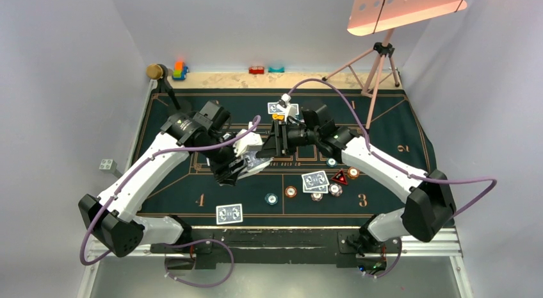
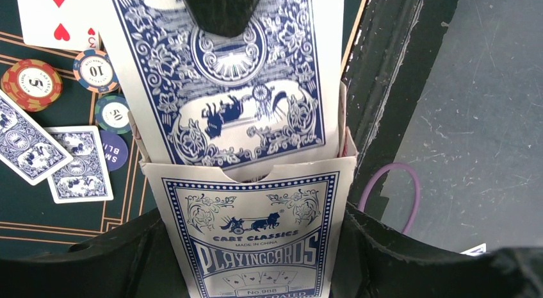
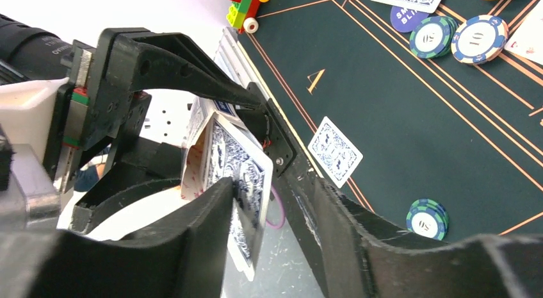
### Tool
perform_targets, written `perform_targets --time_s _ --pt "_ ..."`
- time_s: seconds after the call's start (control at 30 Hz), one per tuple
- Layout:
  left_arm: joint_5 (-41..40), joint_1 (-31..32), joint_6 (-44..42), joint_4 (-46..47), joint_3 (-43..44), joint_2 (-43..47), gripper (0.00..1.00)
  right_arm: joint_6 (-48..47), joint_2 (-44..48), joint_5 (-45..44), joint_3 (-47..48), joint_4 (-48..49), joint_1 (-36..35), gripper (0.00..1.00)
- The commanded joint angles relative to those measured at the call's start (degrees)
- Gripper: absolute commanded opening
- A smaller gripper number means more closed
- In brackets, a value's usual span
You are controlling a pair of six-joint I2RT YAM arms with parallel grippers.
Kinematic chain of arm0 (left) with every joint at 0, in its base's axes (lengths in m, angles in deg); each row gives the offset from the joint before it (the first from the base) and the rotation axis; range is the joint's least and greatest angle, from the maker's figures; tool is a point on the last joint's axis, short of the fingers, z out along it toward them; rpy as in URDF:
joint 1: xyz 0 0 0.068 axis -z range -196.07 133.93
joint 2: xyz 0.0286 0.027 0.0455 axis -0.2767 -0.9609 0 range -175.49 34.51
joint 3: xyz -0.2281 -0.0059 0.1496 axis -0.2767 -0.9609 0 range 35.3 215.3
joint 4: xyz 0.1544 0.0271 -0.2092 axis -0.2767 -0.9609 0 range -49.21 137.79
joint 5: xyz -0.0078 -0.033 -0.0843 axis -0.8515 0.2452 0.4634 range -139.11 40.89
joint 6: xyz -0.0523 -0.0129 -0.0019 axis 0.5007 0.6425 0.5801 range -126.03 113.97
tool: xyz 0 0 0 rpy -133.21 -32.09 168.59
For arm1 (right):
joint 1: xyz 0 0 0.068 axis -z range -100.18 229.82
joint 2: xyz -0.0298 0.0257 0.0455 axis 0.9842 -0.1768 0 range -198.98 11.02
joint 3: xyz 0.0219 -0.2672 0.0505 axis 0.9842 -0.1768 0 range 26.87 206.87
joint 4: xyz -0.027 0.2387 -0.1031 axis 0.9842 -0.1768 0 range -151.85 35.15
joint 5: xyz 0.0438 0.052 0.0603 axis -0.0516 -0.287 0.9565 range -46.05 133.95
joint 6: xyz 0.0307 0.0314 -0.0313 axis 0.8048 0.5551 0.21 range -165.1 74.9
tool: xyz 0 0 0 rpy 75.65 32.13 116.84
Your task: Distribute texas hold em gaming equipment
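Note:
My left gripper [image 1: 238,165] is shut on a blue-and-white playing-card box [image 2: 256,240], held above the green mat's middle left. Blue-backed cards [image 2: 230,80] stick out of the box's open top. My right gripper [image 3: 272,202] straddles those cards [image 3: 238,173]: one finger lies against the card back, the other stands apart, so the jaws are open. Dealt cards lie on the mat [image 1: 229,213] [image 1: 315,181] [image 1: 282,108]. Several chips [image 1: 291,191] and a red triangular marker [image 1: 339,177] lie near the front right. I can make out the yellow button by a card near the back.
The green felt mat [image 1: 186,195] covers the table. A tripod [image 1: 378,67] stands at the back right and a brown-headed stand [image 1: 155,71] at the back left. Toy blocks [image 1: 180,70] [image 1: 257,70] line the back edge. A purple blind disc [image 2: 115,150] lies by the chips.

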Motion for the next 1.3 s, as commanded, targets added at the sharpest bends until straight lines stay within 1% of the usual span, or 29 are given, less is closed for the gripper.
perform_targets --time_s 0.0,0.37,0.57,0.77,0.93,1.13,1.27 --pt "1.7 0.0 0.6 0.2 1.9 1.3 0.00 -1.8 2.9 -1.8 1.0 -1.8 0.8 0.49" --pt "1.8 0.1 0.5 0.1 1.4 1.9 0.00 -4.2 3.7 -4.5 3.2 -5.9 1.0 0.44" --pt "1.9 0.0 0.5 0.0 1.2 1.9 0.00 -7.1 4.9 -9.3 5.8 -9.4 1.0 0.42" --pt "2.1 0.0 0.6 0.0 1.2 1.9 0.00 -8.7 5.0 -11.5 7.2 -11.5 1.1 0.32" --pt "2.2 0.1 0.8 -0.1 1.0 1.9 0.00 -10.1 5.7 -13.3 8.2 -13.0 1.1 0.28" --pt "2.2 0.0 0.8 -0.2 1.0 1.6 0.00 -10.8 7.3 -16.1 10.1 -14.7 1.1 0.15" --pt "2.0 0.1 0.8 -0.3 0.9 1.5 0.00 -10.2 8.2 -16.0 10.9 -14.2 1.1 0.12"
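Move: The left hand keeps the open card box; its top card sticks out to the right, centred about 9 cm right of that hand, 3 cm ahead and a touch above. From the right hand that card lies some 3 cm left, 2 cm back and 1 cm below. On the table some 20 cm below the right hand, the face-up cards lie about 9 cm ahead and 2 cm right, the green chip stack 7 cm back and 1 cm right, and the orange chip stack 5 cm back and 8 cm right. The right hand, one finger already over the protruding top card, first eases about 1 cm to the right while its half-open fingers go on closing, then draws right, up and forward away from the box, about 5 cm in all, pinching the card nearly shut by the end. Meanwhile its wrist turns some 15 degrees, dipping the fingertips, rolling the forward side up and swinging slightly clockwise, against the left hand, which stays in place and keeps its hold on the box. ##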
